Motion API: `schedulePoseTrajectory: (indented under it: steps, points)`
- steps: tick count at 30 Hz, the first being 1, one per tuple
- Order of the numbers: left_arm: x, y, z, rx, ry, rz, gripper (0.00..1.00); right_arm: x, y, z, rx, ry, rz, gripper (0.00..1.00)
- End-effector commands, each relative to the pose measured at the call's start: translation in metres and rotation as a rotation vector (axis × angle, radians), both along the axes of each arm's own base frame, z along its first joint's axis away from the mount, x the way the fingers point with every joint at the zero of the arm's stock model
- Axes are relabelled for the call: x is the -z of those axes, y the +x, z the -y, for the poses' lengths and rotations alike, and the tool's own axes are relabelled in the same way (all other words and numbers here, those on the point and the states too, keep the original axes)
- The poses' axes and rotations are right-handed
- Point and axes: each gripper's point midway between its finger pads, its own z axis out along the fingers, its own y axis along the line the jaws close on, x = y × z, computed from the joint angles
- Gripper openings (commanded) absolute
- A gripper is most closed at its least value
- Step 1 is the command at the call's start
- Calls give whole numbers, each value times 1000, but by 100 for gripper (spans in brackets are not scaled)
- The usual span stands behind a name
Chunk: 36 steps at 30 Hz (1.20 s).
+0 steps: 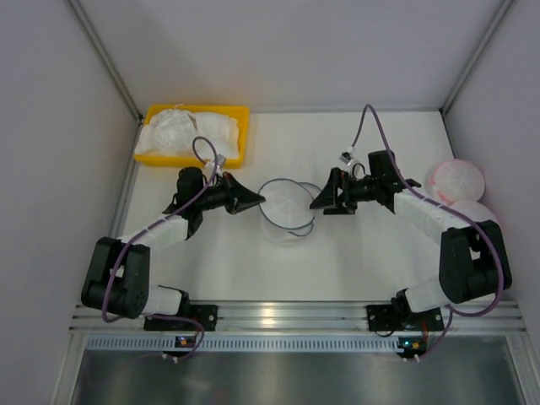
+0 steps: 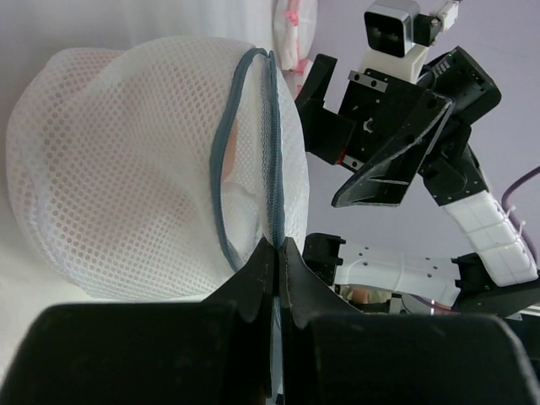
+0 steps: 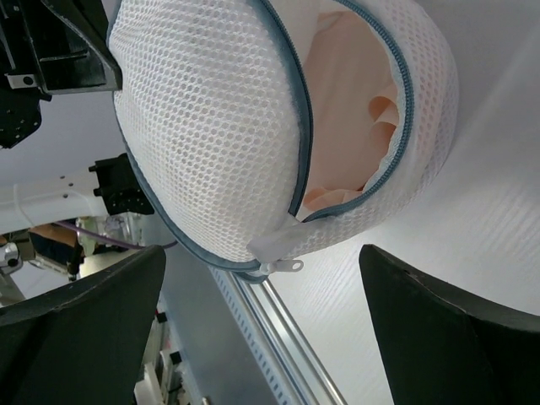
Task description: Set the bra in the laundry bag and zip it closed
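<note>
The laundry bag (image 1: pixel 287 209), white mesh with a grey zipper rim, sits mid-table between both grippers. My left gripper (image 1: pixel 257 201) is shut on its rim; in the left wrist view the jaws (image 2: pixel 277 246) pinch the zipper edge of the bag (image 2: pixel 126 169). The pale pink bra (image 3: pixel 354 101) lies inside the bag (image 3: pixel 211 143), showing through the open zipper gap. The white zipper pull (image 3: pixel 287 266) hangs at the gap's end. My right gripper (image 1: pixel 319 201) is open and empty, its jaws (image 3: pixel 266 295) spread wide just short of the pull.
A yellow bin (image 1: pixel 239 112) holding white lumpy garments stands at the back left. Two pink-rimmed mesh pouches (image 1: pixel 456 179) lie at the right wall. An aluminium rail (image 1: pixel 278 316) runs along the near table edge. Side walls close in the table.
</note>
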Motion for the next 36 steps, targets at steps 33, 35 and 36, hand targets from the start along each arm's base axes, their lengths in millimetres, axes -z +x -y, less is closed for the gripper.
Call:
schedulePoseTrajectory:
  steps: [33,35,36]
  points:
    - [15,37,13,14,80,42,0,-4,0,-33,-138,187,19,27]
    - [13,43,12,8,108,72,0,-3,-4,-37,-163,189,-4,21]
    - [10,45,12,5,112,83,0,-1,-5,-38,-174,190,-7,19]
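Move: From the open right gripper, the right end of the bag's zip edge, with its small pull and pale tab, lies about 3 cm to the left, level fore and aft and some 2 cm lower. The bag's mesh middle is roughly 10 cm to the left of the gripper and 5 cm below it; the bra inside sits about 8 cm left and 6 cm down. From the left gripper, already pinching the left end, that right end is some 13 cm right, 4 cm back and 3 cm lower. Dip the right gripper about 2 cm with a little forward, then slide it some 3 cm left onto the right end of the zip edge, fingertips tilting up about 10 degrees, easing back as the wide-open fingers close and pinch the band. Keep the left fingers pinched on their end: ease right a little, then lower and push forward, each 2–3 cm. ##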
